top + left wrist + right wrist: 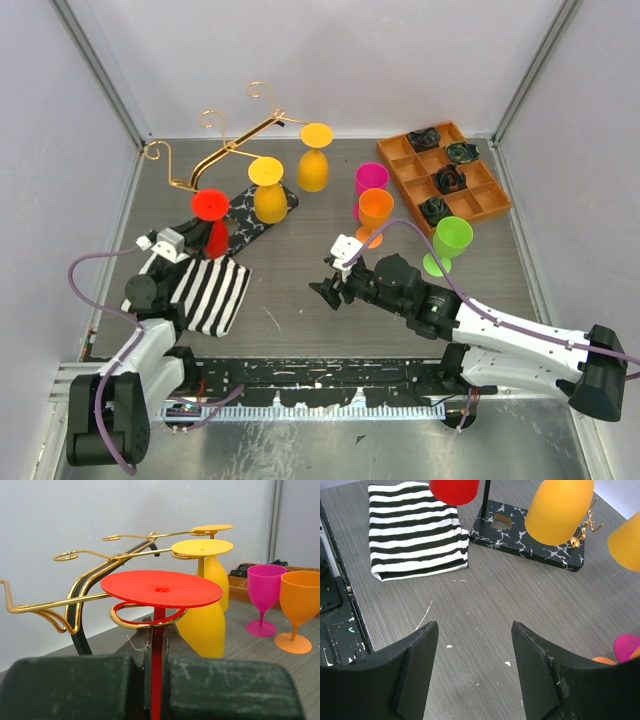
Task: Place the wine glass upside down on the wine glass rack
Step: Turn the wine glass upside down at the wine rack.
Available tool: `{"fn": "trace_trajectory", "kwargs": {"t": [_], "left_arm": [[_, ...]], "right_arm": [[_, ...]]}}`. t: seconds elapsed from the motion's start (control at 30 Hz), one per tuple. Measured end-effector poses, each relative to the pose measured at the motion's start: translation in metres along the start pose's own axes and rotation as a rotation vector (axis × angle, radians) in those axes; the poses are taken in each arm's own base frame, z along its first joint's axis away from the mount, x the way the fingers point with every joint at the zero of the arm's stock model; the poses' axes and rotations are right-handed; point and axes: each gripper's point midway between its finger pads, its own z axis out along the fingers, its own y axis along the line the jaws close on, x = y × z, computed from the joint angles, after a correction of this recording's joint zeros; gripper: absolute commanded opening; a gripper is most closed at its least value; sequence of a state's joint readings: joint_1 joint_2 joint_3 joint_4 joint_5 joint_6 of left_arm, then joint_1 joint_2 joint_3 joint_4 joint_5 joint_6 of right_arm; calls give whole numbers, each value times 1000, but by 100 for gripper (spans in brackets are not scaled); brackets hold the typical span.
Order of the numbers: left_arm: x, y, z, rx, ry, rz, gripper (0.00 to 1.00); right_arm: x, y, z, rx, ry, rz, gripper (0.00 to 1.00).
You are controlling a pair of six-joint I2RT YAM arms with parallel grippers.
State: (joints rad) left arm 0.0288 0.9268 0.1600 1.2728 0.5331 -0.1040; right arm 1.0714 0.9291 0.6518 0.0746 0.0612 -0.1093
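The red wine glass [211,215] hangs upside down, its flat foot [161,587] on top and its stem [158,645] inside a gold scroll hook [142,623] of the wine glass rack [226,150]. My left gripper [159,630] is shut on that stem, just below the hook. The red bowl [454,490] shows above the striped cloth in the right wrist view. The rack's marbled base [520,535] lies beside it. My right gripper [475,625] hovers open over bare table [485,595], holding nothing.
Two yellow glasses [268,190] [315,158] hang upside down on the rack. Pink [371,183], orange [375,212] and green [451,243] glasses stand upright mid-right. An orange compartment tray [478,205] sits back right. A striped cloth [195,290] lies near left.
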Motion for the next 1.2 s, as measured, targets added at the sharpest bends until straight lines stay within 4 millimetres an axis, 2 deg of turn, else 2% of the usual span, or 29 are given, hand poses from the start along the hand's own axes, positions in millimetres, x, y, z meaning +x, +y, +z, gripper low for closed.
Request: {"fn": "trace_trajectory", "kwargs": {"t": [0.13,0.47,0.67,0.73,0.93,1.07,1.2], "left_arm": [[-5,0,-2,-10,-17,0,0],[-4,0,-13,-52,-25,-14,0],[-7,8,-18,-110,-39,-15,1],[-8,10,-19,-129,-40,-17,15],[-5,16,-21,-163,-29,-30,40],[-4,17,-21,-174,-24,-37,47],[-4,17,-21,-173,-24,-39,48]], "right_arm": [[0,0,0,0,1,2,66],[0,1,0,-4,1,8,66],[1,1,1,-6,5,8,66],[3,2,2,-8,9,9,66],[4,3,2,-12,11,10,66],[4,3,2,-12,11,10,67],[4,3,2,-12,12,10,67]]}}
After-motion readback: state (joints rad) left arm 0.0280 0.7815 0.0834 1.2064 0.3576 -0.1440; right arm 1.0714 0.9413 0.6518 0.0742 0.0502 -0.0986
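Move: The left hand pinches the inverted red wine glass by its stem; the rack hook's ring for it is about 4 cm above the hand and some 1 cm ahead and 1 cm left. The nearer hung yellow glass is about 8 cm ahead and 11 cm right, the farther one some 15 cm ahead and 21 cm right, both a little lower. The ring lies roughly 15 cm ahead, 22 cm left and 8 cm above the idle right hand. Left hand eases the stem about 2.5 cm left, slightly back, turning counter-clockwise, then opens about halfway, unpinching it. ##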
